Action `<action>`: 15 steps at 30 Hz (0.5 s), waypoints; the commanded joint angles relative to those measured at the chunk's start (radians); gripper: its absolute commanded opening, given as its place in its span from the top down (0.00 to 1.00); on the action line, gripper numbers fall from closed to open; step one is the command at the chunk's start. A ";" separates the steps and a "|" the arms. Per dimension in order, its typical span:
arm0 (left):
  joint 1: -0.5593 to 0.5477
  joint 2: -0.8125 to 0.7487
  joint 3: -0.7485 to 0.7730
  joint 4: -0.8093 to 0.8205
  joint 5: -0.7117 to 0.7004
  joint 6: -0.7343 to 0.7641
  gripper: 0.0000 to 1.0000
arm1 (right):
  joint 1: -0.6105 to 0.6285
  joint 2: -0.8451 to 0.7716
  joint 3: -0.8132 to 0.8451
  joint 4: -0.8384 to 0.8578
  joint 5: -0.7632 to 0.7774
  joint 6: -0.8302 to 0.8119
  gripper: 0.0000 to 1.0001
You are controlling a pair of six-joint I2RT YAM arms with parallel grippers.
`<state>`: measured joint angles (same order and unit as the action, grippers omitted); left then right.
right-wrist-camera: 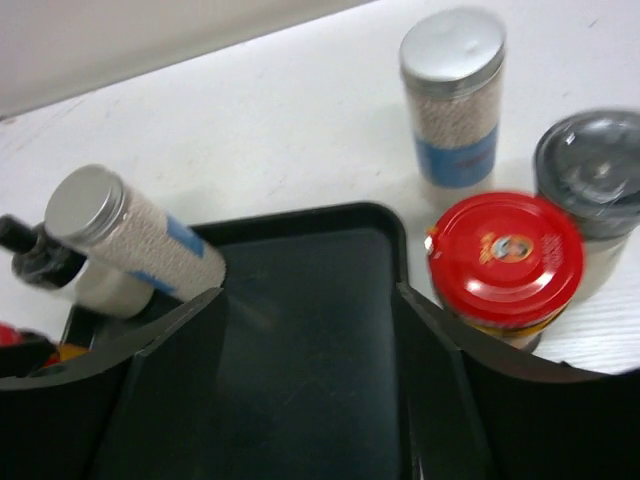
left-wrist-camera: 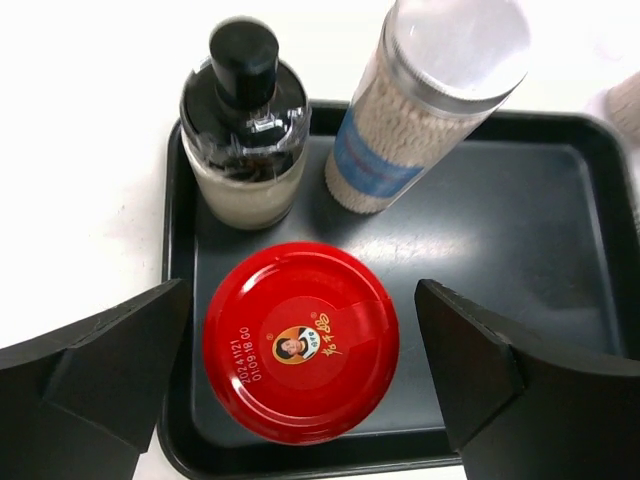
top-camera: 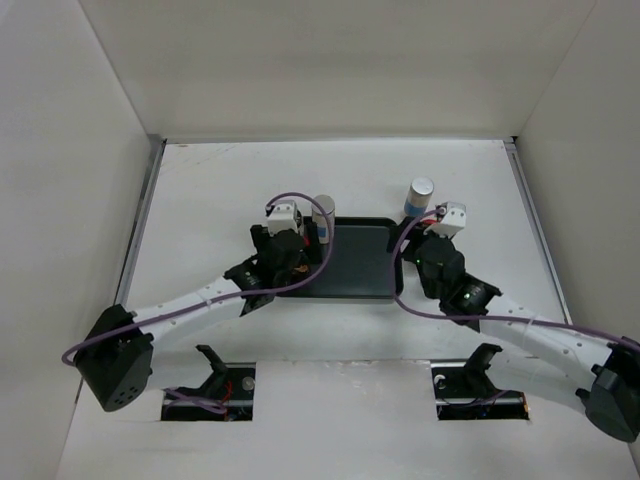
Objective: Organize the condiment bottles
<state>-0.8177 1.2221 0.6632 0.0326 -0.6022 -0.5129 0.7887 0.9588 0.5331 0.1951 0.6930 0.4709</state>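
Note:
A dark jar with a red lid (left-wrist-camera: 300,340) stands in the near left corner of the black tray (left-wrist-camera: 500,250). My left gripper (left-wrist-camera: 302,290) is open, one finger on each side of the lid with a gap on both sides. Behind the jar stand a black-capped bottle (left-wrist-camera: 243,120) and a white shaker with a silver lid (left-wrist-camera: 430,100). My right gripper (right-wrist-camera: 308,292) is open and empty above the tray's right end (right-wrist-camera: 300,330). On the table right of the tray stand a second red-lidded jar (right-wrist-camera: 505,260), a silver-lidded shaker (right-wrist-camera: 455,100) and a grey-lidded bottle (right-wrist-camera: 600,180).
In the top view the tray (top-camera: 365,260) lies mid-table between my left gripper (top-camera: 290,245) and right gripper (top-camera: 425,250). A shaker (top-camera: 421,195) stands behind the tray's right end. White walls enclose the table on three sides.

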 commanded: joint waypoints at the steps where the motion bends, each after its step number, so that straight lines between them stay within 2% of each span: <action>1: 0.016 -0.082 0.001 0.076 -0.021 0.002 0.00 | -0.024 0.020 0.125 -0.084 0.049 -0.020 0.21; 4: 0.039 -0.150 -0.013 0.156 -0.021 0.010 0.00 | -0.068 0.034 0.153 -0.134 0.088 -0.046 0.12; 7: 0.076 -0.242 -0.080 0.274 -0.022 0.007 0.00 | -0.137 0.021 0.150 -0.190 0.109 -0.054 0.09; 8: 0.091 -0.271 -0.117 0.327 -0.025 0.002 0.04 | -0.163 0.021 0.151 -0.210 0.109 -0.055 0.08; 11: 0.136 -0.323 -0.214 0.449 -0.039 -0.019 0.26 | -0.208 0.055 0.168 -0.252 0.106 -0.051 0.06; 13: 0.176 -0.354 -0.258 0.484 -0.050 -0.042 0.46 | -0.217 0.102 0.182 -0.261 0.102 -0.046 0.02; 15: 0.212 -0.383 -0.298 0.509 -0.048 -0.058 0.53 | -0.219 0.155 0.203 -0.278 0.100 -0.055 0.00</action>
<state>-0.6418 0.8722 0.4091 0.4114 -0.6331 -0.5369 0.5747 1.0630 0.6773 -0.0414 0.7788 0.4309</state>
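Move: The red-lidded jar that the right hand is after stands beyond the tray's right edge, about 8 cm to its right, 4 ahead and 10 below. From the same hand the grey-lidded jar is some 12 right and 8 ahead, the white-lidded jar 12 right and 3 back, and the tall shaker 7 right and 15 ahead. For the left hand that jar lies roughly 32 cm right and 4 ahead, while the red jar in the tray sits directly under it, 5 down. The right hand swings about 8 cm right and 3 forward off the tray side to come over the red-lidded jar, rising a little before sinking onto its line, opening to full width and turning some 15 degrees clockwise as its fingers tip slightly down. The left hand, already open around the red jar in the tray, pulls up about 8 cm and clear, then sweeps as far to the left, its fingers tilting up some 20 degrees to near level and closing to about half. ##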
